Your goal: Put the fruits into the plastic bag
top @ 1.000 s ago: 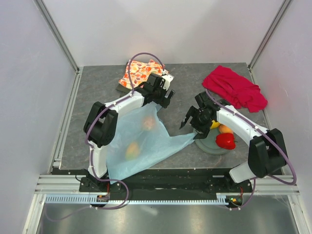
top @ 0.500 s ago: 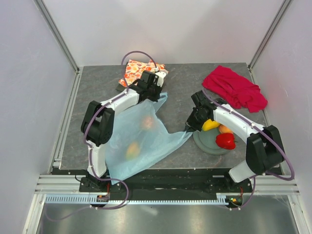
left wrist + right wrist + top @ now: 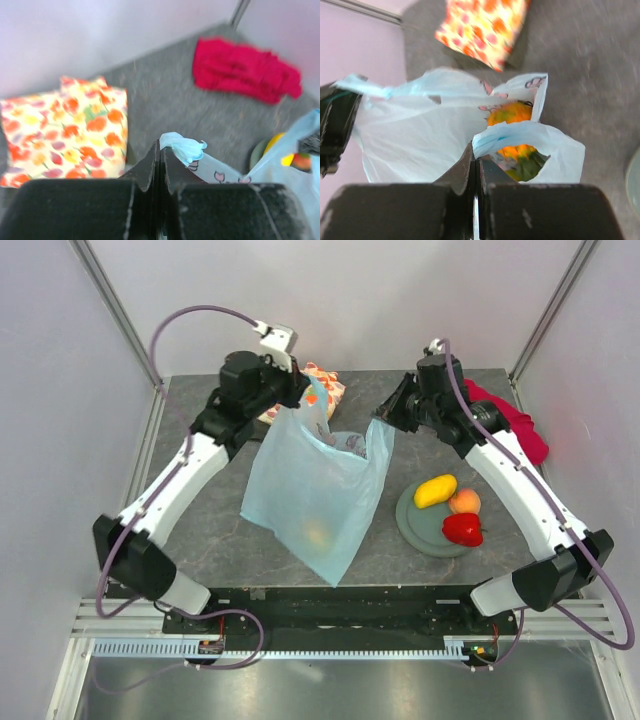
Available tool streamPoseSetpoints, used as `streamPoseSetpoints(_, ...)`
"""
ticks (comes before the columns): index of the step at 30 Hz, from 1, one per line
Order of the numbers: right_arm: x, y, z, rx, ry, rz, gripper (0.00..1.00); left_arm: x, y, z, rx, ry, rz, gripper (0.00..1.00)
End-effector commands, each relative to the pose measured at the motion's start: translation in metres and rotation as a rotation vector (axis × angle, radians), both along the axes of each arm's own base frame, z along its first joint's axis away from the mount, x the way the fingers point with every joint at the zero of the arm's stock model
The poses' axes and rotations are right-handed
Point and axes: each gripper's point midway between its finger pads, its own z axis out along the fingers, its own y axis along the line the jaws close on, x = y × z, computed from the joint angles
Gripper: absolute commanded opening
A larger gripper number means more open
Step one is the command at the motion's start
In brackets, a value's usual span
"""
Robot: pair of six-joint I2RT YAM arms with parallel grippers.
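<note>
The light-blue plastic bag (image 3: pixel 315 490) hangs between both arms, lifted off the table with its mouth spread. My left gripper (image 3: pixel 300 400) (image 3: pixel 160 146) is shut on one bunched handle (image 3: pixel 182 146). My right gripper (image 3: pixel 385 418) (image 3: pixel 475 150) is shut on the other handle loop (image 3: pixel 520 132). Inside the bag lies the orange pineapple (image 3: pixel 512 112) with its green leaves (image 3: pixel 527 167), and a yellowish fruit (image 3: pixel 318 533) shows through the bottom. A yellow mango piece (image 3: pixel 435 490), a peach (image 3: pixel 464 502) and a red pepper-like piece (image 3: pixel 462 528) sit on the grey-green plate (image 3: pixel 420 525).
An orange floral cloth (image 3: pixel 325 385) (image 3: pixel 65 130) lies at the back behind the left gripper. A red cloth (image 3: pixel 520 425) (image 3: pixel 245 70) lies at the back right. Grey walls with metal posts close in the table on three sides.
The bag lay flat on the table; both grippers have shut on its handles and raised it toward the back. The right arm left the plate, and the yellow mango piece lies there.
</note>
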Motion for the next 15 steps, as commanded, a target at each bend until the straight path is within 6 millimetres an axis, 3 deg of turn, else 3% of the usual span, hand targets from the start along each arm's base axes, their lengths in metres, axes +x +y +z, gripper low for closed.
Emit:
streamPoseSetpoints(1,0.009,-0.006,0.064,-0.042,-0.228,0.038,0.0,-0.025,0.028,0.072,-0.144,-0.147,0.084,0.01)
streamPoseSetpoints(3,0.009,-0.008,0.074,-0.049,-0.265,0.044,0.0,-0.035,0.036,0.073,-0.161,-0.153,0.103,0.02)
streamPoseSetpoints(4,0.009,-0.008,0.078,-0.056,-0.289,0.051,0.0,-0.047,0.044,0.087,-0.188,-0.19,0.112,0.02)
streamPoseSetpoints(5,0.006,-0.009,0.084,-0.051,-0.312,0.053,0.0,-0.052,0.047,0.075,-0.197,-0.167,0.122,0.02)
streamPoseSetpoints(7,0.006,-0.008,0.09,-0.06,-0.362,0.078,0.0,-0.073,0.059,0.083,-0.258,-0.174,0.143,0.02)
streamPoseSetpoints(8,0.002,-0.009,0.095,-0.057,-0.384,0.089,0.0,-0.078,0.06,0.065,-0.26,-0.144,0.144,0.02)
streamPoseSetpoints(10,0.001,-0.007,0.104,-0.078,-0.438,0.129,0.0,-0.098,0.067,0.07,-0.328,-0.147,0.146,0.02)
streamPoseSetpoints(11,-0.002,-0.004,0.107,-0.079,-0.456,0.159,0.0,-0.102,0.069,0.048,-0.325,-0.105,0.154,0.02)
streamPoseSetpoints(15,-0.007,0.006,0.125,-0.093,-0.553,0.259,0.0,-0.128,0.088,0.021,-0.385,-0.076,0.22,0.02)
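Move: Both closed hands already hold the rim of the plastic bag. Its sagging body lies about 9 cm back, 3 cm right and 13 cm below the left hand; from the right hand, 3 cm back, 9 cm left and 13 cm below. The flowered cloth is some 16 cm ahead, 3 cm left and 24 cm below the left hand. The plate lies 14 cm back, 12 cm right and 25 cm below the right hand, the yellow fruit 7 cm back, 11 cm right, 22 cm below. Back and to its left the left hand pulls its side of the rim, some 11 cm towards the base and away from the right hand, arcing up about 8 cm before sinking again, its left side rolling down about 15 degrees. The right hand lifts its corner about 8 cm nearly straight up, fingertips tipping up some 20 degrees. Both keep their pinch on the bag. ##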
